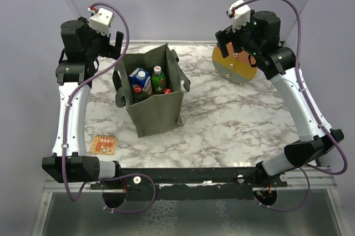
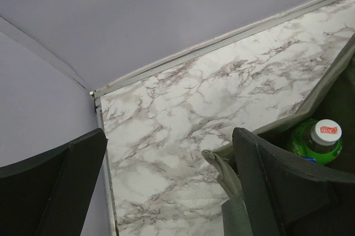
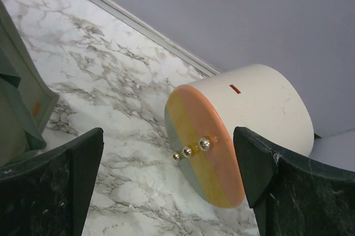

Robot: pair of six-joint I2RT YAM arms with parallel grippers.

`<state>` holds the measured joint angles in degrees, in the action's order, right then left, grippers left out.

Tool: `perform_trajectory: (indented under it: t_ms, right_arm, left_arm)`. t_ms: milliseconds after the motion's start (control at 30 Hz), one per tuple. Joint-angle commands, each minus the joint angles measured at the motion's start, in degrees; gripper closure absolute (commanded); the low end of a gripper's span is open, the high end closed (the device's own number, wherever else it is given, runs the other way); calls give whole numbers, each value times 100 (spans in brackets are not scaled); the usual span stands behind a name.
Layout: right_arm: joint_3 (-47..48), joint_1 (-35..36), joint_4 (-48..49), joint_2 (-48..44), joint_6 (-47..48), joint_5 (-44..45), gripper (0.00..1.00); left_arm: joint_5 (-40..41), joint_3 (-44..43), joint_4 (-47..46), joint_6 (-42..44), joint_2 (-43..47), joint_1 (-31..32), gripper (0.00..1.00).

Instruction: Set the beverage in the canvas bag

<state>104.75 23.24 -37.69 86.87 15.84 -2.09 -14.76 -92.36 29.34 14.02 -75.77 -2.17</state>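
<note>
The olive-green canvas bag [image 1: 155, 114] stands upright in the middle-left of the marble table, its mouth wide. Inside it stand a green beverage bottle [image 1: 158, 79] with a white cap, a blue-and-white carton [image 1: 141, 79] and red-capped bottles [image 1: 137, 89]. My left gripper [image 1: 113, 45] hangs open and empty just behind the bag's left rim. In the left wrist view the gripper [image 2: 166, 183] frames bare marble, with a bag handle [image 2: 224, 170] and the green bottle [image 2: 318, 139] to its right. My right gripper [image 1: 228, 47] is open and empty.
A cream cylinder with an orange, yellow and grey lid [image 1: 236, 65] lies on its side at the back right, right under my right gripper [image 3: 169, 189]; its lid [image 3: 206, 147] faces the camera. A flat orange snack packet [image 1: 104, 144] lies at the front left. The bag's side [image 3: 16, 100] shows at left.
</note>
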Motion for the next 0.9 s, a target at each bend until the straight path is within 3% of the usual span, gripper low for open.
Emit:
perform_trajectory:
  t_ms: [0, 200, 500, 867]
  right_arm:
    - [-203, -72, 377, -381, -226, 696, 0]
    - [-472, -95, 415, -584, -434, 1235, 0]
    - [-899, -451, 898, -882, -872, 1886, 0]
    - [-542, -1016, 934, -868, -870, 1377, 0]
  left_arm:
    - [-213, -183, -376, 338, -41, -28, 1]
    - [-547, -122, -523, 242, -38, -29, 1]
    - [23, -491, -694, -576, -22, -138, 1]
    - [-558, -589, -759, -690, 296, -445, 1]
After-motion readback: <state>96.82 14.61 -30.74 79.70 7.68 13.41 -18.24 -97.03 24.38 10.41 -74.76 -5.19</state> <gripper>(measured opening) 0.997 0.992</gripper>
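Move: From the left hand, the middle of the filled canvas bag lies about 14 cm to the right, 6 cm back and 27 cm below; inside it, the carton is some 11 cm right and 4 cm back, and the green bottle some 17 cm right and 2 cm back, both about 27 cm down. From the right hand, the bag is about 30 cm left, 6 cm back and 26 cm down, and the striped drum about 21 cm ahead, 10 cm right and 29 cm down. The right hand, empty and wide open, keeps travelling to the right, away from the bag and high over the table, some 11 cm with only a slight rise, while its wrist swings about 25 degrees clockwise until the fingers point nearly straight forward at the striped drum. The left hand, also open and empty, hovers almost in place at first, then climbs about 6 cm clear of the bag's left side, its fingertips tipping up roughly 10 degrees, and neither hand touches anything. ##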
